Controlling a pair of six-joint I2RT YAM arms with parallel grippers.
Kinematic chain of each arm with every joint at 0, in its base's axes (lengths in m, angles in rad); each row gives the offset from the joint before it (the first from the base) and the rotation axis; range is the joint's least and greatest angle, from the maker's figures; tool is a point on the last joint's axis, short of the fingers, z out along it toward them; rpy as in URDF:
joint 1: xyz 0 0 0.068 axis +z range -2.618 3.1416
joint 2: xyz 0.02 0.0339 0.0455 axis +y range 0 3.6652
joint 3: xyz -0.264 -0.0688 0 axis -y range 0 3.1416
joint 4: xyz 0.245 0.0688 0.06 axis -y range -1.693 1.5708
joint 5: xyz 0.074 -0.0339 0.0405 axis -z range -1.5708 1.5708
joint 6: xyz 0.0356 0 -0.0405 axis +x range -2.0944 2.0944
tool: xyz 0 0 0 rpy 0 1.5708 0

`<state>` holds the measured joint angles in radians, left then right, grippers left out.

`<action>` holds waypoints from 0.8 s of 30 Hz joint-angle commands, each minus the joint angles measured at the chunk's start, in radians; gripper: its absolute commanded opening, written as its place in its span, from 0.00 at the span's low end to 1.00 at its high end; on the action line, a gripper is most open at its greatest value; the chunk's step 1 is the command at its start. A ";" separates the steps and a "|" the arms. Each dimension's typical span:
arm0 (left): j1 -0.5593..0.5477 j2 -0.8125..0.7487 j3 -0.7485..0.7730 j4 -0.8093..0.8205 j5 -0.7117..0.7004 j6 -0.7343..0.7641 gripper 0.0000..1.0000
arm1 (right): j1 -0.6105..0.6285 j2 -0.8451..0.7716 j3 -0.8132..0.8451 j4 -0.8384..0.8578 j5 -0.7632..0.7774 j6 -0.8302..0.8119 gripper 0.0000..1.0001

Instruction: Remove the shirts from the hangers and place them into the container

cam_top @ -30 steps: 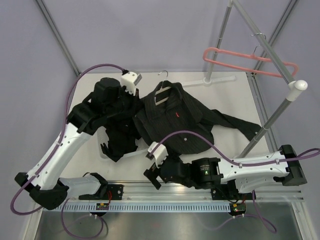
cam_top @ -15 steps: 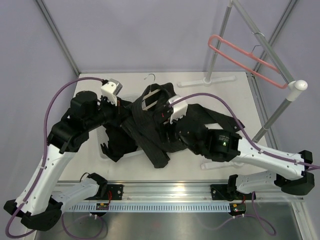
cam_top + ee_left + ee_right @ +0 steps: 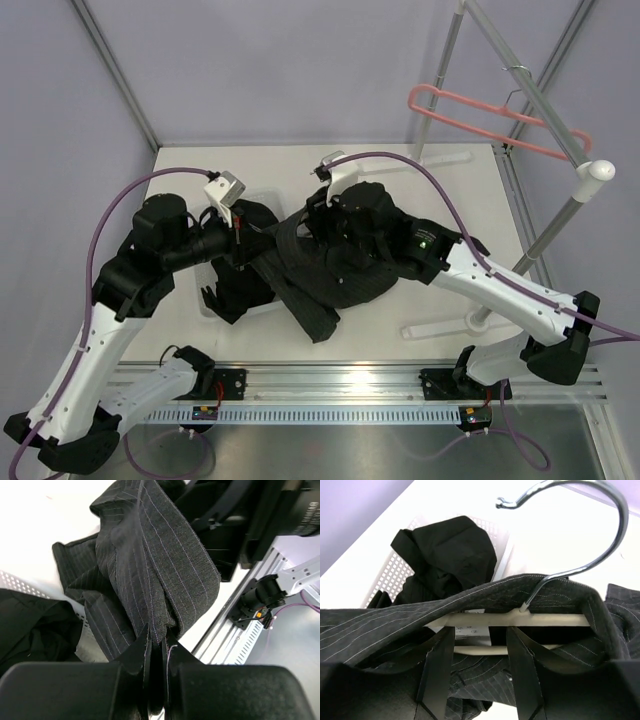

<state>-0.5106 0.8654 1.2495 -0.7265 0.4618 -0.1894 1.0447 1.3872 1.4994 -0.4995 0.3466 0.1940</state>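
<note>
The charcoal pinstriped shirt (image 3: pixel 335 280) lies bunched mid-table, still on the cream-white hanger (image 3: pixel 520 619), whose metal hook (image 3: pixel 600 530) points away. My left gripper (image 3: pixel 241 236) is shut on a fold of that pinstriped shirt (image 3: pixel 150 565); the fabric runs down between its jaws (image 3: pixel 156 639). My right gripper (image 3: pixel 480 635) is at the collar, its jaws apart, one finger either side of the neck label, the hanger's bars crossing their tips. The plain black shirt (image 3: pixel 235 285) lies in the container (image 3: pixel 207 306). The pink hanger (image 3: pixel 480 108) hangs bare on the rack.
The grey rack pole (image 3: pixel 545 235) slants up at the right, with its white feet (image 3: pixel 435 325) on the table beside my right arm. The container's perforated wall (image 3: pixel 395 565) is just left of the collar. The metal rail (image 3: pixel 350 375) runs along the near edge.
My right arm swung from the near edge up to the collar, its jaws narrowing. My left gripper stayed shut on the pinstriped shirt and moved slightly nearer. The pink hanger is swaying.
</note>
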 commanded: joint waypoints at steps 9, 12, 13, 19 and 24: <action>0.003 -0.034 -0.010 0.111 0.109 -0.030 0.00 | -0.031 -0.091 0.019 0.016 -0.029 -0.045 0.55; 0.003 -0.034 -0.013 0.110 0.100 -0.025 0.00 | -0.031 -0.117 0.018 0.003 -0.041 -0.042 0.55; 0.001 -0.032 -0.013 0.107 0.098 -0.024 0.00 | -0.031 -0.125 0.013 0.001 -0.044 -0.039 0.55; 0.003 -0.029 -0.009 0.116 0.118 -0.033 0.00 | -0.031 -0.142 0.007 -0.008 -0.009 -0.062 0.55; 0.001 -0.046 -0.012 0.124 0.143 -0.044 0.00 | -0.037 -0.120 0.018 -0.001 0.003 -0.076 0.54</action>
<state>-0.5091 0.8501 1.2331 -0.6865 0.5365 -0.2115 1.0218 1.2575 1.4994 -0.5140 0.3325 0.1535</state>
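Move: The light hanger inside the striped shirt's neck is just off the right hand's half-open fingers: its neck lies about 4 cm ahead, roughly 1 cm to the right, and about level. The shirt shoulder pinched by the left hand is some 7 cm to the right hand's left and 7 cm back, level; the container's middle is about 16 cm left, 6 cm ahead and nearly 30 cm below. From the left hand, the hanger's neck lies about 10 cm ahead and 8 cm to the right, level. The right hand, still half open, barely stirs at first, then rises about 5 cm and shifts some 3 cm to its right, easing back off the hanger so that the hook's neck, which showed just outside the finger on the forward-right side, comes to show between the two fingertips; the wrist tips up by only about 5 degrees. The left hand keeps its shut pinch on the shirt's shoulder and practically holds its place while the right fingers neither open nor close, and whether they touch the hanger or the collar can't be made out. ##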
